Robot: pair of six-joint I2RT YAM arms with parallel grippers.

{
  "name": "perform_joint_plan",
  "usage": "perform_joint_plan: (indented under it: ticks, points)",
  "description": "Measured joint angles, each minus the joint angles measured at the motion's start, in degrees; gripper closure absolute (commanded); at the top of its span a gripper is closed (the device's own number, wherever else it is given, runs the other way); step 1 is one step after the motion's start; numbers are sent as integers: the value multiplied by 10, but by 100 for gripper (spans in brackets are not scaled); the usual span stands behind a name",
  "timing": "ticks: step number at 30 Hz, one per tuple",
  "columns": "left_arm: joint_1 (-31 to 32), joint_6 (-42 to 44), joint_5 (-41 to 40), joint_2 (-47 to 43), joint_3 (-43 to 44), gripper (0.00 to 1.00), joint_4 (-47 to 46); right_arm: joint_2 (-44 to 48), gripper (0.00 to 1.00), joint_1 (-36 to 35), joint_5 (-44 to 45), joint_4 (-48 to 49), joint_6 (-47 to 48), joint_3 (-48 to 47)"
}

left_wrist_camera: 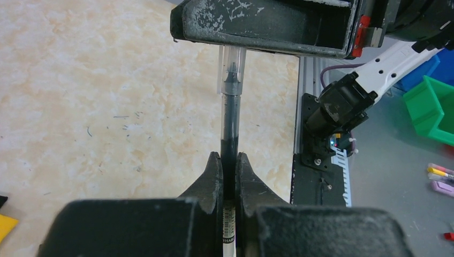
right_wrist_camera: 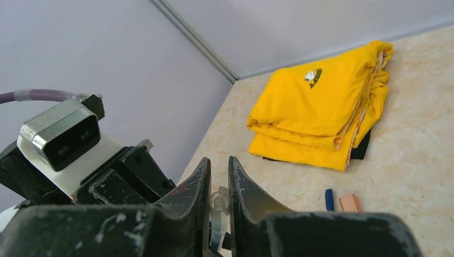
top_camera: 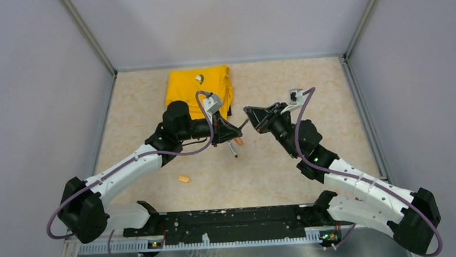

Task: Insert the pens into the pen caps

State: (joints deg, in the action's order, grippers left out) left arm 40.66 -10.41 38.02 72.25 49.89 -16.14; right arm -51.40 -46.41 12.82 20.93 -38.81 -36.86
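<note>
My left gripper (left_wrist_camera: pixel 229 155) is shut on a thin dark pen (left_wrist_camera: pixel 229 123) with a barcode label on its barrel. The pen's tip sits inside a clear pen cap (left_wrist_camera: pixel 232 69). That cap (right_wrist_camera: pixel 219 201) is pinched in my right gripper (right_wrist_camera: pixel 218 160), which is shut on it. From above, the two grippers (top_camera: pixel 229 131) (top_camera: pixel 251 112) face each other over mid-table, with the pen (top_camera: pixel 243 123) bridging them. Under them on the table lie a thin white pen (top_camera: pixel 233 150) with a blue cap and an orange marker (top_camera: pixel 238 141). A small light orange cap (top_camera: pixel 184 179) lies nearer the arm bases.
A folded yellow cloth (top_camera: pixel 199 92) lies at the back of the table, just behind the left wrist. In the right wrist view a dark blue piece (right_wrist_camera: pixel 328 199) and a short orange piece (right_wrist_camera: pixel 350 203) lie side by side near the cloth (right_wrist_camera: pixel 321 118). Grey walls enclose three sides.
</note>
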Motion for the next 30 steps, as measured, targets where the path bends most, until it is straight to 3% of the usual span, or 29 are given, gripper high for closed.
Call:
perform_joint_plan:
  ticks: [22,30]
  points:
    - [-3,2,22,1,-14,100,126,-43,100,-124,167,90,-19,80]
    - [-6,8,30,3,-15,100,107,-38,100,-129,180,22,9,35]
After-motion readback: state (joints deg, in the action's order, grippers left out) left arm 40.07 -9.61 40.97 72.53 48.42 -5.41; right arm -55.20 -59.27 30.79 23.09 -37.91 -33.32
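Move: The black pen in my left hand already has its tip in the clear cap pinched in my right; the cap lies about 3 cm ahead, 2 cm right and 4 cm above my left hand. From my right hand the pen is roughly 4 cm back, 2 cm left and 5 cm below. On the table some 26 cm below my left hand lie the blue pen, about 8 cm ahead and 3 cm left, and the orange highlighter, about 11 cm ahead and level sideways. I carry pen and cap down together, both hands sinking about 5 cm while easing some 2 cm back and 1 to 2 cm left, then rising slightly at the end. My left wrist rolls and tips the pen by a good 10 degrees. Both grips stay shut, keeping the pen's tip inside the mouth of the cap. ##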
